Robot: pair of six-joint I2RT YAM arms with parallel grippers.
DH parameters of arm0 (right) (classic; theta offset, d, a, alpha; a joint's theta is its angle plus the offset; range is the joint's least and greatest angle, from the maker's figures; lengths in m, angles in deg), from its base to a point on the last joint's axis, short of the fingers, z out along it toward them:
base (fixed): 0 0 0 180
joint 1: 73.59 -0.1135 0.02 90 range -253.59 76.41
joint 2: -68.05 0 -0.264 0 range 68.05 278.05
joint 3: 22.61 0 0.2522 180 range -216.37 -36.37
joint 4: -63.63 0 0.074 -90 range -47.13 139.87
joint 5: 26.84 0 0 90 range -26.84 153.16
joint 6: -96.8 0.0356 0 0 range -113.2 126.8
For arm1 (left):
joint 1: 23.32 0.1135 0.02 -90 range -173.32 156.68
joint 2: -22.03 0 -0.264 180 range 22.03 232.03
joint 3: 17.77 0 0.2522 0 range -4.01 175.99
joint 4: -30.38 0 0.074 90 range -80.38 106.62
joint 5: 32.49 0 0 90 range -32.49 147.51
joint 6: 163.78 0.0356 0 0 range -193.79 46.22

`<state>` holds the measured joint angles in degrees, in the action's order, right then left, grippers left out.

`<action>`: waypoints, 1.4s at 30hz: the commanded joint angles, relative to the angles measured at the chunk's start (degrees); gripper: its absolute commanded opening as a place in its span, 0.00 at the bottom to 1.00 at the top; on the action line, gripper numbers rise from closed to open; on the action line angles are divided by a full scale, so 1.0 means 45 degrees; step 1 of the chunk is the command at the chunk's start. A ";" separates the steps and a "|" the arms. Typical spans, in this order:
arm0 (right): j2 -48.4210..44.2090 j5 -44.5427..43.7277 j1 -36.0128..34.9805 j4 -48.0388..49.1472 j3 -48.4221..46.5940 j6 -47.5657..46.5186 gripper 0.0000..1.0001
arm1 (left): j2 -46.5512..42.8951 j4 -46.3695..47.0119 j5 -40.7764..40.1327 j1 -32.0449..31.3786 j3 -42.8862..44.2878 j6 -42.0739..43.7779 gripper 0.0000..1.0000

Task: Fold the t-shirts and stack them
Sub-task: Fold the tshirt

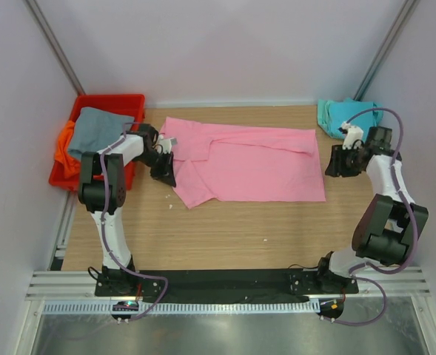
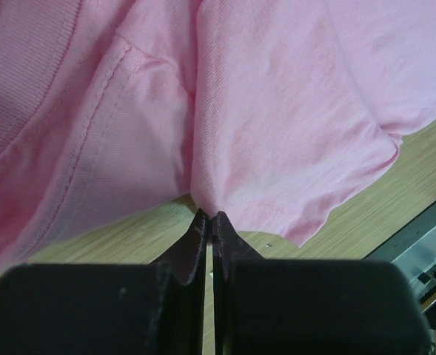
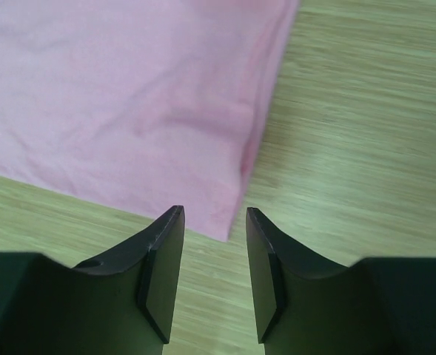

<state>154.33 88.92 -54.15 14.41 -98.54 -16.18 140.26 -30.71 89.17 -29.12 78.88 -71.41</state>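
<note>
The pink t-shirt (image 1: 255, 163) lies spread across the middle of the table, partly folded over itself. My left gripper (image 1: 166, 174) is at its left edge. In the left wrist view the gripper (image 2: 209, 218) is shut, with a gathered fold of the pink t-shirt (image 2: 277, 111) pinched at its tips. My right gripper (image 1: 334, 163) hovers at the shirt's right edge. The right wrist view shows that gripper (image 3: 214, 222) open and empty, just short of a corner of the pink t-shirt (image 3: 129, 96). A teal t-shirt (image 1: 340, 115) lies at the back right. Grey (image 1: 99, 129) and orange (image 1: 64, 151) t-shirts rest in the bin.
A red plastic bin (image 1: 110, 100) stands at the back left, just behind my left arm. Bare wooden table (image 1: 232, 229) shows in front of the pink shirt. White walls enclose the table on both sides and at the back.
</note>
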 commanded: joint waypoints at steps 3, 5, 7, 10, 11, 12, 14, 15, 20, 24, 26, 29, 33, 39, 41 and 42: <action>0.0396 -0.0001 0.0991 -0.2587 -0.0891 0.0478 0.45 | -0.0904 0.0049 0.0952 0.0098 -0.0120 0.0157 0.00; 0.0572 -0.0040 0.1031 -0.2899 -0.0794 0.0556 0.45 | -0.0923 0.0049 0.1011 0.0098 -0.0120 0.0157 0.00; 0.1039 0.0076 0.1070 -0.3426 -0.0832 0.0615 0.45 | -0.0923 0.0049 0.1050 0.0098 -0.0081 0.0137 0.00; 0.1702 0.0700 0.1109 -0.4169 -0.1027 0.0615 0.45 | -0.0942 0.0030 0.1187 0.0079 -0.0061 0.0079 0.00; 0.1841 0.0721 0.1109 -0.4247 -0.1105 0.0654 0.45 | -0.0942 0.0049 0.1206 0.0098 -0.0081 0.0078 0.00; 0.1920 0.0547 0.1129 -0.4287 -0.1125 0.0673 0.45 | -0.0962 0.0049 0.1245 0.0098 -0.0081 0.0059 0.00; 0.2134 0.0234 0.1148 -0.4229 -0.1145 0.0693 0.45 | -0.1020 0.0030 0.1226 0.0098 -0.0100 0.0059 0.00; 0.2213 0.0020 0.1148 -0.4190 -0.1164 0.0674 0.44 | -0.1040 0.0030 0.1226 0.0098 -0.0100 0.0078 0.00; 0.2584 -0.0196 0.1207 -0.3976 -0.0970 0.0654 0.44 | -0.1079 0.0069 0.1246 0.0079 -0.0139 0.0059 0.00; 0.2877 -0.0333 0.1207 -0.3703 -0.0872 0.0771 0.44 | -0.1079 0.0049 0.1285 0.0098 -0.0139 0.0040 0.00; 0.3110 -0.0333 0.1226 -0.3643 -0.0891 0.0791 0.44 | -0.1099 0.0069 0.1285 0.0079 -0.0159 0.0059 0.00; 0.3345 -0.0333 0.1226 -0.3565 -0.0949 0.0849 0.44 | -0.1079 0.0069 0.1265 0.0098 -0.0178 0.0059 0.00; 0.3639 -0.0392 0.1226 -0.3467 -0.1047 0.0888 0.44 | -0.1040 0.0049 0.1265 0.0098 -0.0179 0.0059 0.00; 0.4010 -0.0314 0.1207 -0.3311 -0.1106 0.0947 0.43 | -0.0982 0.0049 0.1285 0.0079 -0.0178 0.0059 0.00; 0.4185 -0.0314 0.1226 -0.3253 -0.1125 0.0966 0.42 | -0.0943 0.0049 0.1285 0.0098 -0.0179 0.0078 0.00; 0.4244 -0.0275 0.1207 -0.3194 -0.1106 0.1005 0.41 | -0.0923 0.0049 0.1285 0.0079 -0.0178 0.0059 0.00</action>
<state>172.63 87.72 -48.97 -0.91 -102.06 -12.47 138.32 -30.73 93.28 -29.08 78.14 -71.44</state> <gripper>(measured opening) 0.419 0.009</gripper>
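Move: The shirt's near right corner lies about 6 cm back from my right hand, straight in line left to right and some 9 cm below it. The far right corner is about 19 cm ahead and 4 cm left; the folded teal cloth sits some 24 cm ahead and 9 cm right. From my left hand, still shut on the shirt's left part, that near right corner is about 56 cm right and 6 cm back, and the loose sleeve end is 6 cm right and 8 cm back. After a brief swing right and up of about 2 cm, I bring my open right hand down and back towards the shirt's near right corner, ending about 8 cm lower and 6 cm back, the fingers tipping some 30 degrees to point nearly straight down just over it. My left hand keeps its pinch on the shirt and eases it up and slightly right. ##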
